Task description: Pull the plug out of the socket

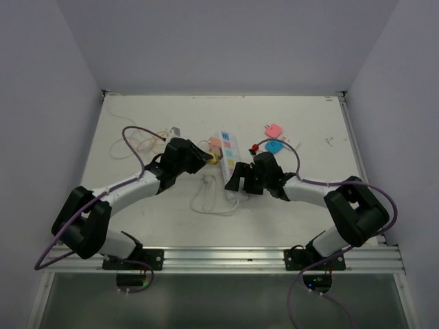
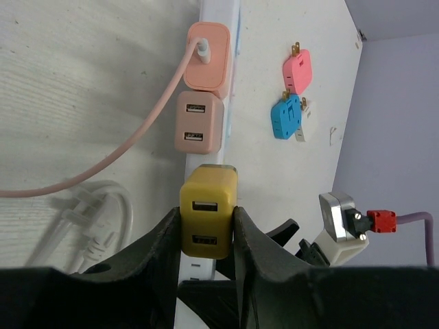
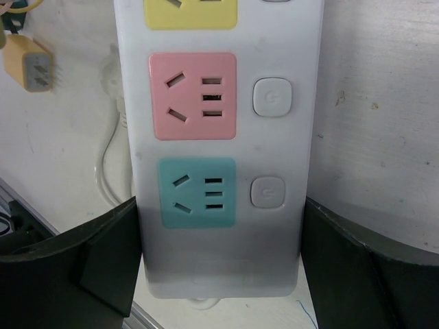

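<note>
The socket [image 1: 230, 164] is a long white strip lying lengthwise mid-table, with yellow, pink and blue outlet faces [image 3: 193, 96]. My right gripper [image 3: 219, 260] straddles its near end with a finger pressed on each long side [image 1: 239, 184]. The plug [image 2: 208, 219] is a yellow block with two USB ports, and my left gripper [image 2: 206, 229] is shut on its sides [image 1: 208, 159]. In the right wrist view the plug [image 3: 29, 63] hangs left of the strip, its grey face and prongs showing, off the outlets.
A pink plug with a pink cable [image 2: 206, 55] and a tan plug [image 2: 199, 122] stand on the strip's far part. Loose pink [image 1: 274, 130] and blue [image 1: 274, 146] plugs lie at the right. The strip's white cord [image 1: 209, 199] coils nearby, and cable loops [image 1: 140, 144] lie far left.
</note>
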`<state>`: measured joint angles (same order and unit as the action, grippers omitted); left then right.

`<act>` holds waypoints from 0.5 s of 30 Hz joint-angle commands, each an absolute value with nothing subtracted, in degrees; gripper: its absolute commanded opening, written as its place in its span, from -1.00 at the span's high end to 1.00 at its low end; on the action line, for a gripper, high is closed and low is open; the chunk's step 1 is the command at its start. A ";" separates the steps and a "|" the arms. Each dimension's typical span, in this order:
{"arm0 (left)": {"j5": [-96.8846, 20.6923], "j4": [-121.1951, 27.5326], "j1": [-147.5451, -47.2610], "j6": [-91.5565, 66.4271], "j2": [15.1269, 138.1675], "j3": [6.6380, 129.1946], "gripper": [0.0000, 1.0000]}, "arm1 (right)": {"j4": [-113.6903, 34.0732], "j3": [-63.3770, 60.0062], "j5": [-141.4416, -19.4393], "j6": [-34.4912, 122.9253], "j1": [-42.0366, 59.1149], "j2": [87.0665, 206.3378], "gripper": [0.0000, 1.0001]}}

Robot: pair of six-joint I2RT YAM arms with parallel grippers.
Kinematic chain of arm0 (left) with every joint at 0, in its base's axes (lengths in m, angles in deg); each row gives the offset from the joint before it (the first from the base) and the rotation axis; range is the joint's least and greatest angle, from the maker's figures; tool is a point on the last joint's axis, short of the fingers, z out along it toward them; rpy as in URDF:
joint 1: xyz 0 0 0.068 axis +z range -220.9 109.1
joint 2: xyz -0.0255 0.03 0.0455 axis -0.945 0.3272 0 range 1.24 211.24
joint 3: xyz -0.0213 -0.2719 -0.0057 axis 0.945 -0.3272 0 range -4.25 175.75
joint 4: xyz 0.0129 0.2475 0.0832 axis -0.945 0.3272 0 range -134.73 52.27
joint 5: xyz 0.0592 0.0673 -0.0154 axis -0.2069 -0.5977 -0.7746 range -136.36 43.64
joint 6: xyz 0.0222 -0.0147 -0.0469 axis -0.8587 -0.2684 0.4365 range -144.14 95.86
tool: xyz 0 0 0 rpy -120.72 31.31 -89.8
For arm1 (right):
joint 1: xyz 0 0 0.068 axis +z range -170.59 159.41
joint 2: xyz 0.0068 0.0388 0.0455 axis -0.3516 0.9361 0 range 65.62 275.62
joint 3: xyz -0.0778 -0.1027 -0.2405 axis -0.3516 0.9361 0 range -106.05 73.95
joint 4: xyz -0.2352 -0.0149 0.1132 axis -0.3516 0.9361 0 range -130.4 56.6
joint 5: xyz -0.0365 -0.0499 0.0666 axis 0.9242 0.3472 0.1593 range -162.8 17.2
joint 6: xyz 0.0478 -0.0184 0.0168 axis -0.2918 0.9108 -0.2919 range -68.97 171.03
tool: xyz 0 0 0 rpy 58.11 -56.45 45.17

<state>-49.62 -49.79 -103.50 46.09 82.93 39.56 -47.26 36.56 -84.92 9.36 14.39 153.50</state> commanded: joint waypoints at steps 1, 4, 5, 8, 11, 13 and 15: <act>-50.22 -47.28 -102.90 43.01 78.42 39.34 1.00 | -37.24 38.09 -78.78 9.37 13.08 155.80 1.00; -50.75 -44.91 -102.37 40.73 75.26 38.38 1.00 | -36.02 37.83 -77.29 9.81 12.72 155.36 1.00; -50.58 -44.82 -102.19 40.11 74.29 37.07 1.00 | -35.57 37.74 -76.85 9.90 12.55 155.27 1.00; -49.53 -42.62 -100.18 38.53 71.04 33.56 1.00 | -33.55 37.30 -75.35 10.25 12.11 154.83 1.00; -49.26 -41.04 -96.93 36.24 67.35 29.96 1.00 | -32.32 37.39 -74.12 10.43 11.58 153.87 1.00; -48.82 -41.04 -93.78 33.79 64.72 28.27 1.00 | -31.71 37.39 -73.68 10.95 11.49 153.43 1.00; -48.99 -39.72 -91.57 32.29 63.56 27.04 1.00 | -31.53 37.30 -73.50 11.22 11.32 153.25 1.00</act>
<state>-49.12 -41.26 -94.48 37.02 66.19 28.39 -42.14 35.60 -79.35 9.91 12.36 151.99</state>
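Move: The left hand already holds the yellow plug clear of the socket. A loose yellow plug lies about 16 cm to its left, 4 cm back and 10 cm below; the two pink plugs still in the strip are some 5 and 9 cm ahead, 2 cm right, 5 cm lower. The right hand grips the strip's near end: the strip's middle is 7 cm ahead and 3 cm left at its height, the held plug 6 cm ahead, 9 cm left, 8 cm above. Leftward and slightly back, picking up speed, the left hand carries the pinched yellow plug away from the strip towards the loose yellow plug, about 9 cm across, arching a little up and then sinking again. The right hand keeps its grip on the strip's near end and draws it some 3 cm right and a touch forward, turning it slightly clockwise. ##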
